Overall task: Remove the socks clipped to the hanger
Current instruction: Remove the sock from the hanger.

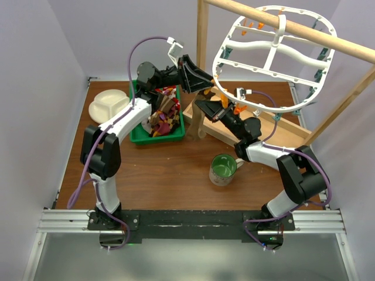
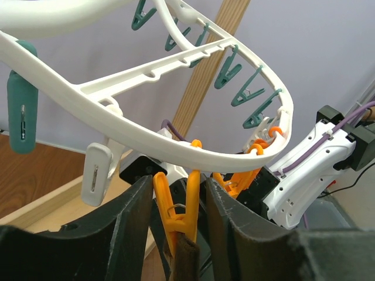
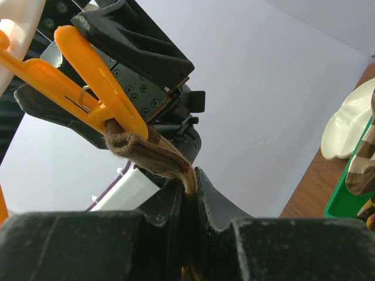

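Observation:
The white hanger (image 1: 272, 55) hangs from a wooden pole, its rim (image 2: 193, 155) lined with teal and orange clips. One orange clip (image 2: 179, 211) on the near rim still bites the top of a brown sock (image 2: 186, 260). My left gripper (image 2: 179, 184) stands open with a finger on each side of that clip's handles, the left finger against it. In the top view the left gripper (image 1: 205, 82) is at the hanger's left rim. Just below it, my right gripper (image 1: 202, 106) is shut on the brown sock (image 3: 152, 149), which runs from the clip (image 3: 94, 76) down into its jaws (image 3: 188, 175).
A green bin (image 1: 136, 136) of loose socks sits at the back left, with a white divided plate (image 1: 108, 104) beside it. A green mug (image 1: 223, 168) stands mid-table. The wooden post (image 1: 202, 29) and base frame (image 1: 281, 132) carry the pole.

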Available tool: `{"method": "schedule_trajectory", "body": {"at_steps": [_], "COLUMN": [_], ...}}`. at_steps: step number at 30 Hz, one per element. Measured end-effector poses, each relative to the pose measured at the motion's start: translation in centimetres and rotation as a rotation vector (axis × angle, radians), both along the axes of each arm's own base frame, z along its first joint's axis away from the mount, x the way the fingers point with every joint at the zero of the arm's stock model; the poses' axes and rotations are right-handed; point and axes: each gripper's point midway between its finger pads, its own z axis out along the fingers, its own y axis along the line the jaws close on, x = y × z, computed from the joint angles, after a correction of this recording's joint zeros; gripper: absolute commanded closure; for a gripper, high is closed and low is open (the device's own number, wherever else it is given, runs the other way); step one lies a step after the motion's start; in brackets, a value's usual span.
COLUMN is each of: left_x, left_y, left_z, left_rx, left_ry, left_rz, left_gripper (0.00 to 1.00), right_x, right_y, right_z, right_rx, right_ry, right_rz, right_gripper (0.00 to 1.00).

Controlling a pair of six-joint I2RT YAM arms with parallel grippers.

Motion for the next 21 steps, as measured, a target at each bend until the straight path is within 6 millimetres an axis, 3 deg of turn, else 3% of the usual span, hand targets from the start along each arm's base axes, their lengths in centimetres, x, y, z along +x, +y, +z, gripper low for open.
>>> {"method": "schedule_trajectory", "body": {"at_steps": [11, 21], "left_x": [-0.1, 0.1], "left_y": [0.0, -0.1], "left_z": [0.6, 0.6], "left_rx": [-0.008, -0.009], "left_ry": [-0.014, -0.005], "left_rz": [-0.001, 0.007], "left_gripper": [1.00, 1.00], "right_x": [0.0, -0.2], "right_y": [0.1, 0.0], "right_z": [-0.1, -1.3], "right_rx": [-0.004, -0.023], "right_ry": [-0.001, 0.020], "right_rz": [0.003, -0.001], "right_gripper": [0.89, 0.89]}}
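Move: Between the left hand's open pads stands the orange clip, its middle roughly 1 cm to the right and 1 cm below, level fore and aft. The hanger's near rim passes about 3 cm above and 2 cm to the right, level fore and aft; a second orange clip sits about 4 cm back and 5 cm right, at equal height. From the right hand, which already pinches the sock, the first clip is some 4 cm ahead, 2 cm right and 5 cm up. Closing on the clip's two handles, the left fingers squeeze them together and keep them shut, the hand staying in place but for a rise of about half a centimetre. The right hand waits with its grip on the sock, then begins drawing it down, about 1 cm, away from the clip. ##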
